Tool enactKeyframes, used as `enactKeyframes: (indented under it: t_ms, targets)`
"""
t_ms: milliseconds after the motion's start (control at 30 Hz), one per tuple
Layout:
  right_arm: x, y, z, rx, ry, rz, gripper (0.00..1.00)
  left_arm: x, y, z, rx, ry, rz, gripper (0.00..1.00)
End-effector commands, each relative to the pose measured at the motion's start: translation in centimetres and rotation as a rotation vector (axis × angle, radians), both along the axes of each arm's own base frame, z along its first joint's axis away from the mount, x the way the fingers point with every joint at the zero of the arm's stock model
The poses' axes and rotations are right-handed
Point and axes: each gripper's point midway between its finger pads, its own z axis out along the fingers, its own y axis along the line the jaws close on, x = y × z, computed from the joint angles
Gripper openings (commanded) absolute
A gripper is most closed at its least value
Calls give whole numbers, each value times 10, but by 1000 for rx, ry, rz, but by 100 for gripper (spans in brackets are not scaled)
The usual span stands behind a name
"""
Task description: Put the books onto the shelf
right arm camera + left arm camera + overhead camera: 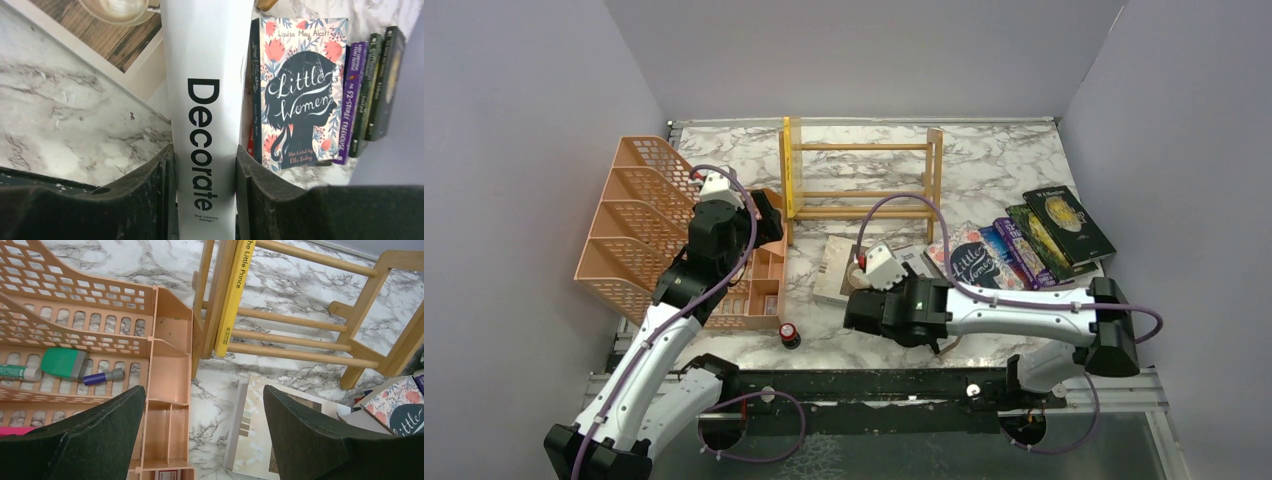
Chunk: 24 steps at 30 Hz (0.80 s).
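Observation:
The light-wood shelf stands at the back of the marble table, with a thin yellow book upright against its left end frame. My right gripper is shut on the spine of the white "Decorate" book, both pads pressing its sides. A pale cover-up book lies to its left. "Little Women", a purple book and dark green ones lie fanned to the right. My left gripper hangs open and empty over the right part of the orange tray, left of the shelf.
An orange mesh file tray fills the left side, its low front compartments right under my left finger, holding a green eraser and a marker. A small red-topped black item stands near the front edge. Grey walls enclose the table.

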Motion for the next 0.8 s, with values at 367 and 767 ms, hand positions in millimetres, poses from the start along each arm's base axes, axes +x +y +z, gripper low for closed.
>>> enactKeyframes:
  t_ms: [367,767]
  targets:
    - [35,1,-13,255,197,-107,54,1,-15,-6,-49,47,-50,88]
    - [65,-31,-27,194,218,-172,65,5,-17,-21,-30,80,-55,88]
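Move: My right hand already has the white Decorate book by its spine; the book's middle is about 5 cm ahead, 2 cm right and 5 cm below. The coffee-cup book lies some 6 cm ahead and 9 cm left, Little Women about 8 cm ahead and 15 cm right, both roughly 12 cm lower. The shelf is about 22 cm ahead and 8 cm left. From my idle left hand the Decorate book is about 29 cm right, 9 cm back and 14 cm lower. I take the Decorate book nearly level forward with my right hand, about 6 cm in all, between the coffee-cup book and Little Women. Midway I begin easing my fingers wider around it while veering about 3 cm right and sinking nearly as much, tipping down, rolling left side up and turning clockwise, each a bit over 10 degrees. My empty, open left hand sinks about 2.5 cm. ##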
